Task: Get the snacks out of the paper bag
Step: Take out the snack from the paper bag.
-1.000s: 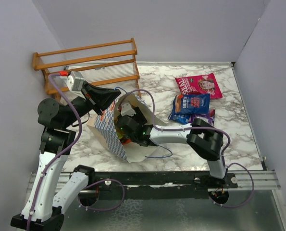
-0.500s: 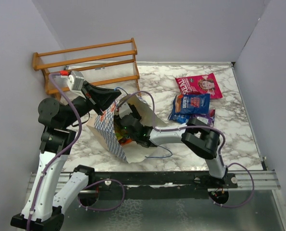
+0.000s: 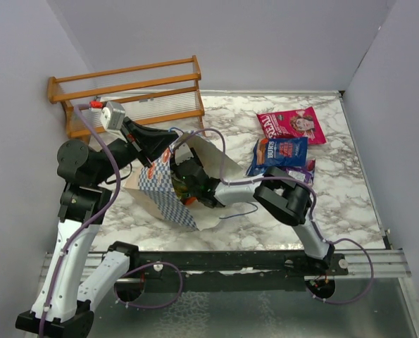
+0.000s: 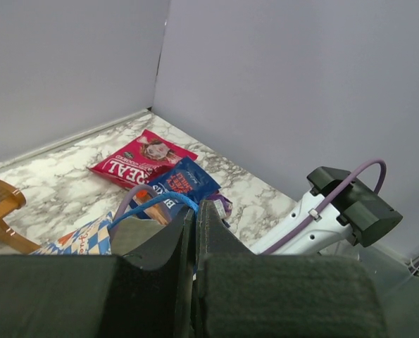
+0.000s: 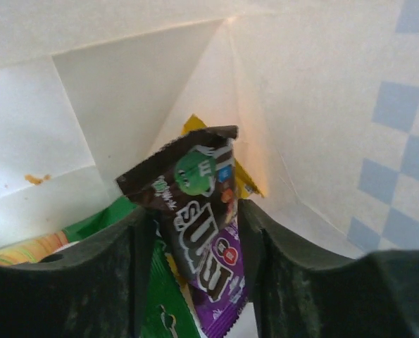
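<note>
The paper bag lies tilted on the marble table, mouth toward the right arm. My left gripper is shut on its blue cord handle, holding the rim up. My right gripper is deep inside the bag, mostly hidden in the top view. Its fingers stand open on either side of a dark brown and purple candy packet; the right finger touches it. Green and yellow packets lie beneath. Outside lie a pink packet, a blue one and a dark purple one.
A wooden rack stands at the back left, just behind the left gripper. Purple-grey walls close the table on three sides. The right arm's elbow rests low beside the three packets.
The right arm has pushed further left into the bag and its jaws have narrowed around the dark packet. The bag has shifted and tipped a little. The left gripper keeps its hold.
</note>
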Controlling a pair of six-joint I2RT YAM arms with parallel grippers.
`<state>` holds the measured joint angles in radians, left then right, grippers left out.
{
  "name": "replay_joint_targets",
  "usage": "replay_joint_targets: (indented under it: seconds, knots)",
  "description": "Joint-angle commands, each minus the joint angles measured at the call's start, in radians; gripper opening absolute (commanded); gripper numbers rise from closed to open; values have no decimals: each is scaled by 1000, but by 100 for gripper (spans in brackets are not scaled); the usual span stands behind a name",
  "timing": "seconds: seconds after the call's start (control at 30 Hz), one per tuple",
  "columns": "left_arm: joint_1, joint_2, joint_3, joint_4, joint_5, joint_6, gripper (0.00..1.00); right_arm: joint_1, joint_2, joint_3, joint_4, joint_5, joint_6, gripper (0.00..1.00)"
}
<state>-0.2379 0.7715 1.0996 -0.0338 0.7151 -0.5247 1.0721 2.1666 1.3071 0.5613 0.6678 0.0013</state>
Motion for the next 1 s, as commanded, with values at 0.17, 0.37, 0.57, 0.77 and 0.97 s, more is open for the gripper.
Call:
replay_joint_targets:
  seconds: [0.17,0.37,0.57,0.77,0.97]
  knots:
    - [-1,-30,45,28,2,29,0,-6,-34,1,-12,-56,-19,22]
    - [-1,-28,41,24,-9,39,0,-5,-140,-44,-46,-109,-27,7]
    - [-1,-30,38,12,-30,57,0,-5,-263,-126,-108,-243,2,6]
    - [-1,-25,35,15,-40,58,0,-5,-394,-219,-184,-388,62,6]
    - [-1,-15,33,18,-45,60,0,-4,-610,-299,-285,-542,112,6]
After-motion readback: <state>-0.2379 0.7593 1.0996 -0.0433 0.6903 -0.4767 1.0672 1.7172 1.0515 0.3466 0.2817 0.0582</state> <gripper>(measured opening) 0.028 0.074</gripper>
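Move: The brown-purple snack pack stands upright in the paper bag between the right hand's open fingers, its middle about 2 cm ahead, straight on and 2 cm lower. Behind it the small yellow packet is some 5 cm ahead of the hand and 1 cm right; the green snack bag lies about 7 cm back and 3 cm left, both 3 or 4 cm lower. From the left hand the pack is roughly 15 cm ahead, in line and 33 cm below. The right fingers, open around the brown-purple pack, shut on it and pinch it while the hand all but stays in place; then the hand draws back about 8 cm and up some 7, drifting slightly right, as the wrist swings about 20 degrees counter-clockwise. The left hand stays still, fingers shut on the bag's blue handle. ##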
